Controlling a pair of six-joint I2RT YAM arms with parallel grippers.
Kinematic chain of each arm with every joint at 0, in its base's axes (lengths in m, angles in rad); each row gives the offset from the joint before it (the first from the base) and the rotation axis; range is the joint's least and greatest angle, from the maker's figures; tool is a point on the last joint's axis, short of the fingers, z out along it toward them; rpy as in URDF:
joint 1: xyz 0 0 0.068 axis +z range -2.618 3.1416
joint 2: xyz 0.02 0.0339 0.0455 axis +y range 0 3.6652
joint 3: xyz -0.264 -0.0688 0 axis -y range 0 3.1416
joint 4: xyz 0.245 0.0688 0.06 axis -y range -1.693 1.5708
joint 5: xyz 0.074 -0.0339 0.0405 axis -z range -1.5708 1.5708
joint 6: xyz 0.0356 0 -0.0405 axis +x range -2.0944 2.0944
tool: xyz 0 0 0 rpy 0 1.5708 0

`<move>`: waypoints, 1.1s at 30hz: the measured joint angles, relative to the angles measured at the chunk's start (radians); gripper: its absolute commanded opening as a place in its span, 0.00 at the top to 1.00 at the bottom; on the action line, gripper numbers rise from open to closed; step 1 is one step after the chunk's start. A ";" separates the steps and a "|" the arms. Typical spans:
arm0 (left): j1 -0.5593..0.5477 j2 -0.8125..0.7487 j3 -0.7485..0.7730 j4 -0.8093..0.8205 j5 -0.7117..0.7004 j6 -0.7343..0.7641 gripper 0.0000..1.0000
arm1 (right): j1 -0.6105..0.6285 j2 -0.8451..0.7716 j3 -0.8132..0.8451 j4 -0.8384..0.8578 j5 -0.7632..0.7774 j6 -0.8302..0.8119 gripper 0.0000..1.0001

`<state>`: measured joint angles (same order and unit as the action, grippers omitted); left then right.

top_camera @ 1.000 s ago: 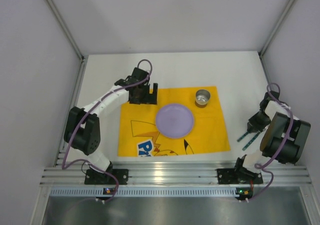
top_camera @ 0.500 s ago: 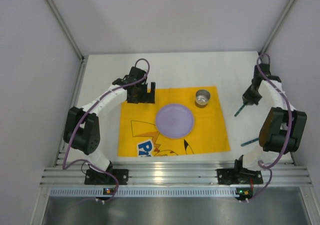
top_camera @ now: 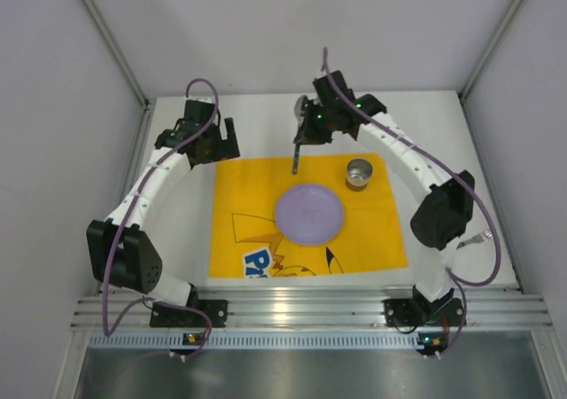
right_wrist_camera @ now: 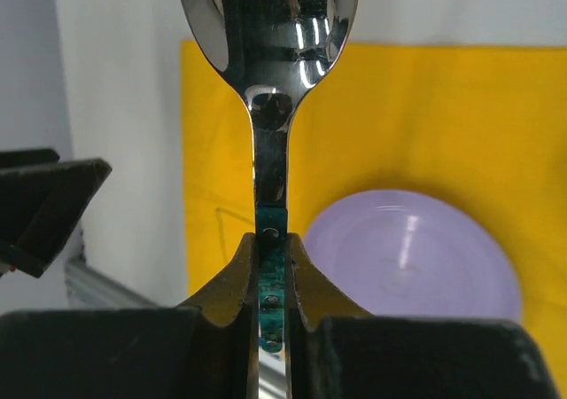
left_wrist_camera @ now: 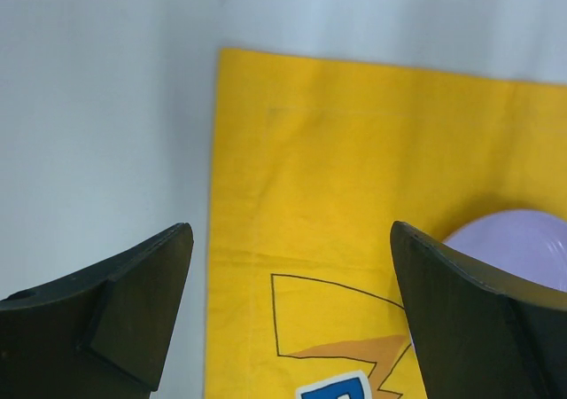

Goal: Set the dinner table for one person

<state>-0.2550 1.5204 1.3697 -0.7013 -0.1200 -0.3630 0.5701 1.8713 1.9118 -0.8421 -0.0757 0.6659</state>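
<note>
My right gripper (top_camera: 301,138) is shut on the green handle of a metal spoon (top_camera: 294,161), which it holds in the air over the far edge of the yellow mat (top_camera: 252,195). In the right wrist view the fingers (right_wrist_camera: 239,270) pinch the handle and the spoon (right_wrist_camera: 268,27) sticks out ahead. A purple plate (top_camera: 309,213) lies on the mat's middle. My left gripper (top_camera: 221,144) hovers open and holds nothing, over the mat's far left corner on the white dinner table (top_camera: 257,115).
A small metal cup (top_camera: 359,172) stands on the mat's far right corner. A metal utensil end (top_camera: 484,237) shows beside the right arm's elbow at the table's right side. Grey walls close in the table on three sides.
My right arm has lifted the spoon from the table's right side and swung it left across the back to the mat's far edge. My left gripper drew back and left, staying open.
</note>
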 measured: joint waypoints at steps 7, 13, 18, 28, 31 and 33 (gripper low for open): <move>0.108 -0.175 -0.076 -0.037 -0.090 -0.035 0.02 | 0.174 0.276 0.080 0.111 -0.257 0.111 1.00; 0.111 -0.256 -0.155 -0.066 -0.100 -0.060 0.01 | 0.217 0.363 0.077 0.126 -0.337 0.194 1.00; 0.111 -0.303 -0.201 -0.072 -0.089 -0.066 0.02 | 0.207 0.338 0.062 0.116 -0.327 0.172 1.00; 0.111 -0.316 -0.222 -0.052 -0.048 -0.069 0.02 | 0.158 -0.122 -0.366 -0.084 -0.108 -0.054 1.00; 0.111 -0.271 -0.219 -0.040 -0.018 -0.074 0.02 | 0.145 -0.258 -0.489 -0.107 -0.035 -0.089 1.00; 0.111 -0.243 -0.215 -0.032 -0.001 -0.076 0.02 | 0.124 -0.317 -0.573 -0.123 -0.005 -0.101 1.00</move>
<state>-0.1444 1.2778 1.1549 -0.7338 -0.1211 -0.4393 0.6945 1.5543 1.3388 -0.9653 -0.0811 0.5648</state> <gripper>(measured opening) 0.985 0.065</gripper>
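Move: The spoon, already held by its handle in the right hand, is bound for the plate setting: the plate on the yellow mat lies some 16 cm back from that hand, straight in line sideways, and about 22 cm below. The cup stands roughly 6 cm back and 13 cm to the hand's right, about 19 cm below. From the empty left hand the plate is about 15 cm back, 22 cm to the right and 18 cm below. The spoon stays pinched in the shut right fingers as that hand swings about 15 cm left, sinking and drawing back while its fingers tip further down, then reverses and sweeps some 20 cm right and further back, staying low, to hover over the plate's right side. The open left hand clears away to the left and back, easing slightly right again at the end. ##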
